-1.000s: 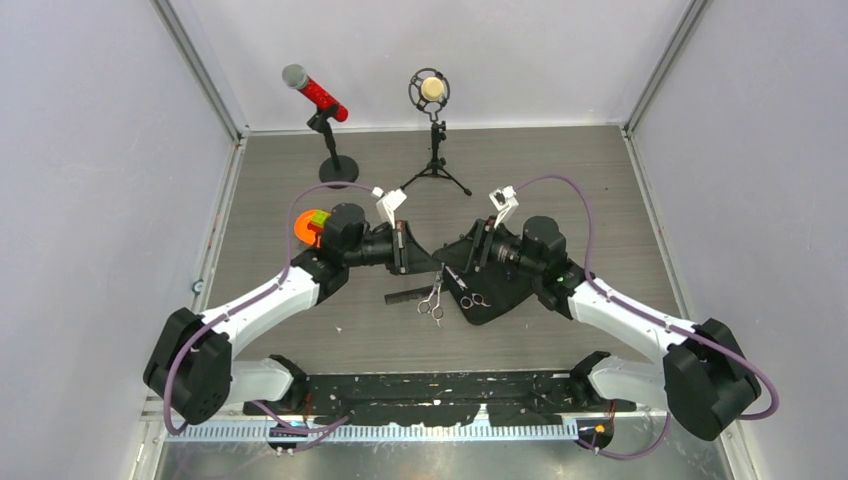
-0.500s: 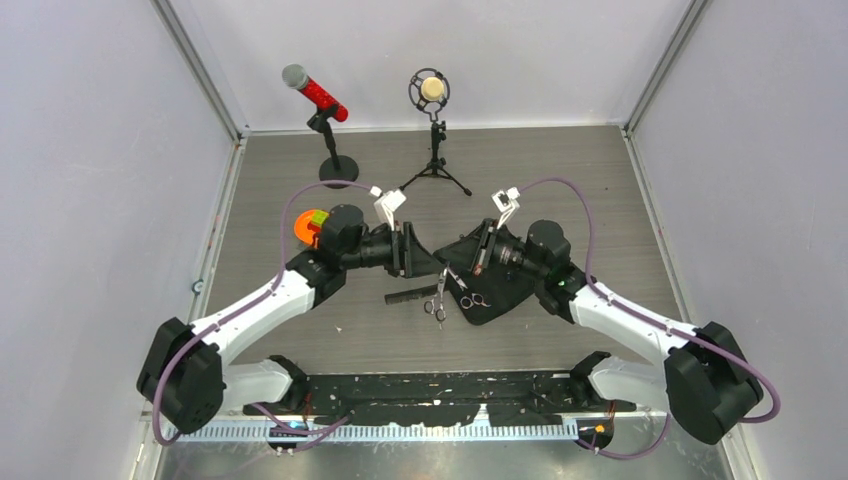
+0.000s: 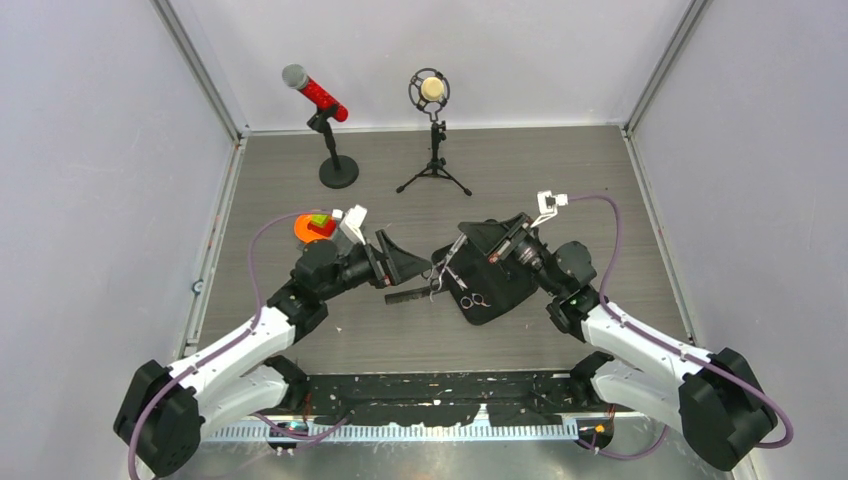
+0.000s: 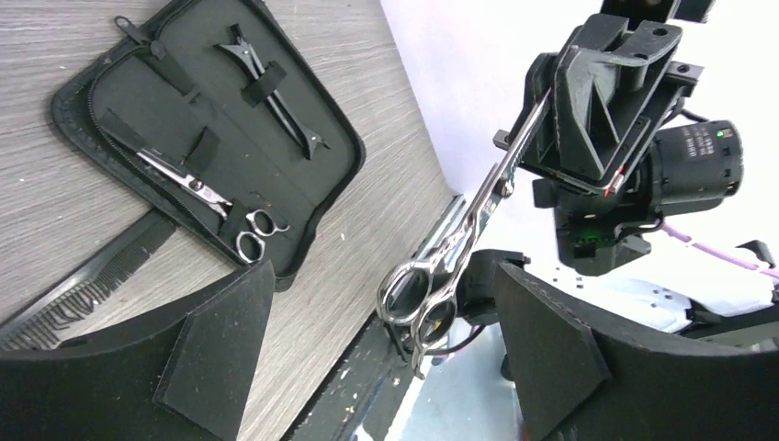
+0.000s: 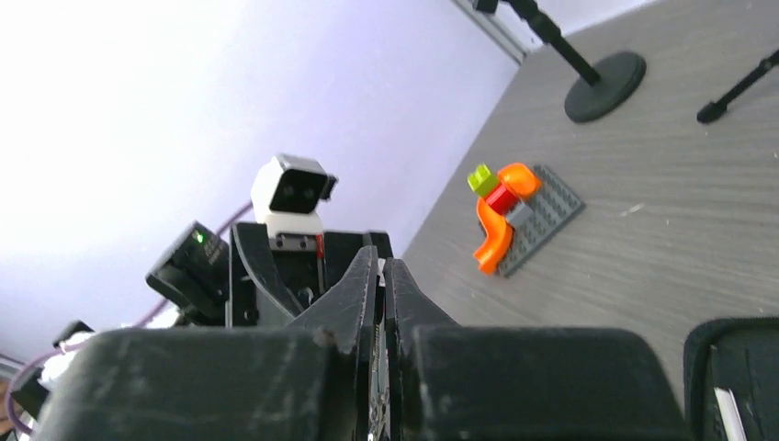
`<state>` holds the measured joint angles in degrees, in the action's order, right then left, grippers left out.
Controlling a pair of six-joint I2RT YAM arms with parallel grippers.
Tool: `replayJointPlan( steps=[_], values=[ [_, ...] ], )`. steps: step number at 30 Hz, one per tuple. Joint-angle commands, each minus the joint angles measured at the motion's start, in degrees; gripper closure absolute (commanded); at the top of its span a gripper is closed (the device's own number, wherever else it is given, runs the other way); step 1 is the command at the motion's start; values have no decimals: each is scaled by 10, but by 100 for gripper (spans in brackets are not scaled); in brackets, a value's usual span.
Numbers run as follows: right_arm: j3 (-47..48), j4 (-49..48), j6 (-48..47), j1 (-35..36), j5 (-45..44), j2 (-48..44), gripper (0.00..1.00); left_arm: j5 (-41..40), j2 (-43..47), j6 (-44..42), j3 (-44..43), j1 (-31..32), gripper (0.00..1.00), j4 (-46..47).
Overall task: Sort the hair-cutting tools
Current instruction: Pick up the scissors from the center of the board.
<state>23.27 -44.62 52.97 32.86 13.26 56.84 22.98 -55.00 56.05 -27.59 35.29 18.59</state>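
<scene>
My right gripper [image 3: 462, 243] is shut on the blades of a pair of silver scissors [image 3: 441, 275], which hang in the air with their ring handles [image 4: 421, 296] pointing at the left arm. The left gripper [image 3: 420, 268] stands open, its black fingers [image 4: 213, 347] wide on either side of the rings without touching them. In the right wrist view the fingers [image 5: 354, 285] are pressed together on a thin metal edge. An open black zip case [image 3: 492, 285] lies on the table with a second pair of scissors [image 4: 197, 188] and a black clip [image 4: 276, 92] strapped inside. A black comb [image 3: 408, 296] lies left of the case.
Two microphones stand at the back: a red one [image 3: 318, 95] on a round base [image 3: 338, 172] and a tripod one [image 3: 432, 90]. An orange and green brick figure on a grey plate [image 5: 514, 211] sits behind the left arm. Walls close off the sides.
The left gripper has opened, let go of the scissors and drawn back to the left. The right gripper has shut on the blades and now carries the scissors alone.
</scene>
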Motion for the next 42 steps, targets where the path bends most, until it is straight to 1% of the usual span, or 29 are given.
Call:
replayJointPlan(
  steps=[1, 3, 5, 7, 12, 14, 18, 21, 24, 26, 28, 29, 31, 32, 33, 34, 35, 36, 37, 38, 39, 40, 41, 42],
  values=[
    [-6, -131, 38, -2, -65, -15, 95, -30, 30, 52, 9, 13, 8, 93],
    [-8, -150, 44, -2, -75, -15, 95, -37, 33, 60, 12, 19, 10, 96],
    [-8, -162, 48, -2, -80, -15, 95, -43, 32, 76, 17, 24, 14, 117],
    [-8, -170, 53, -1, -83, -15, 95, -50, 28, 92, 24, 30, 15, 154],
    [-21, -194, 61, -1, -91, -17, 95, -63, 2, 111, 18, 48, 19, 183],
    [-25, -197, 62, -1, -94, -21, 95, -75, -11, 129, 26, 56, 23, 223],
    [-33, -207, 68, -1, -96, -25, 95, -70, -47, 165, 25, 65, 32, 292],
    [-35, -209, 68, -1, -98, -26, 95, -73, -65, 177, 22, 75, 45, 319],
    [-38, -213, 69, -1, -99, -25, 95, -83, -71, 184, 28, 81, 62, 345],
    [-40, -215, 70, -1, -99, -24, 95, -92, -69, 186, 37, 81, 76, 360],
    [-44, -217, 70, -1, -98, -24, 95, -98, -64, 181, 42, 81, 94, 361],
    [-45, -216, 69, -1, -98, -23, 95, -101, -61, 177, 43, 81, 100, 358],
    [-47, -214, 67, -1, -96, -23, 95, -107, -54, 169, 48, 81, 100, 345],
    [-50, -209, 63, -1, -95, -24, 93, -111, -51, 164, 51, 81, 100, 339],
    [-51, -206, 60, -1, -94, -27, 88, -114, -46, 158, 54, 80, 100, 331],
    [-52, -191, 50, -1, -91, -30, 78, -115, -39, 150, 55, 76, 100, 315],
    [-53, -159, 35, -2, -90, -38, 72, -111, -33, 140, 53, 68, 100, 279],
    [-51, -138, 27, -2, -89, -43, 59, -103, -22, 131, 46, 57, 100, 227],
    [-49, -80, 6, -2, -90, -56, 53, -95, -14, 116, 38, 42, 100, 165],
    [-39, -43, -7, -2, -92, -63, 43, -84, -6, 87, 31, 29, 100, 116],
    [-20, 52, -36, -2, -96, -78, 37, -76, 1, 66, 26, 8, 100, 72],
    [-8, 102, -55, -2, -114, -84, 29, -66, 6, 44, 20, -11, 100, 33],
    [19, 205, -95, -2, -122, -89, 26, -56, 10, 26, 15, -29, 100, -6],
    [33, 255, -122, -2, -150, -88, 22, -49, 14, 8, 8, -48, 100, -51]
  ],
)
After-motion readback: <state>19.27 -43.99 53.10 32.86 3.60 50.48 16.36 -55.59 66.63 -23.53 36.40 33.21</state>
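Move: The right hand holds the scissors by the blade tips, their middle some 5 cm back, 4 cm left and 3 cm below it; the open left gripper waits about 7 cm back, 10 cm to its left and 7 cm lower. From the left hand the scissors' middle lies some 2 cm ahead, 6 cm right and 4 cm above. The comb lies on the table about 2 cm ahead, straight across and 20 cm below; the open case is 16 cm right of the comb and 5 cm farther out. The left hand, fingers already open, rises about 7 cm and drifts some 3 cm to the right, rolling about 25 degrees so that its left side dips, and shuts on the scissors by the finger rings, while the right hand, still pinching the blade end, lifts about 5 cm and shifts 3 cm right with a 15-degree counter-roll. Once the left fingers have closed, the right fingers open and that hand sinks nearly 5 cm off the blades, while the left carries the scissors about 4 cm down, 3 cm forward and 3 cm left, undoing about half its roll. ##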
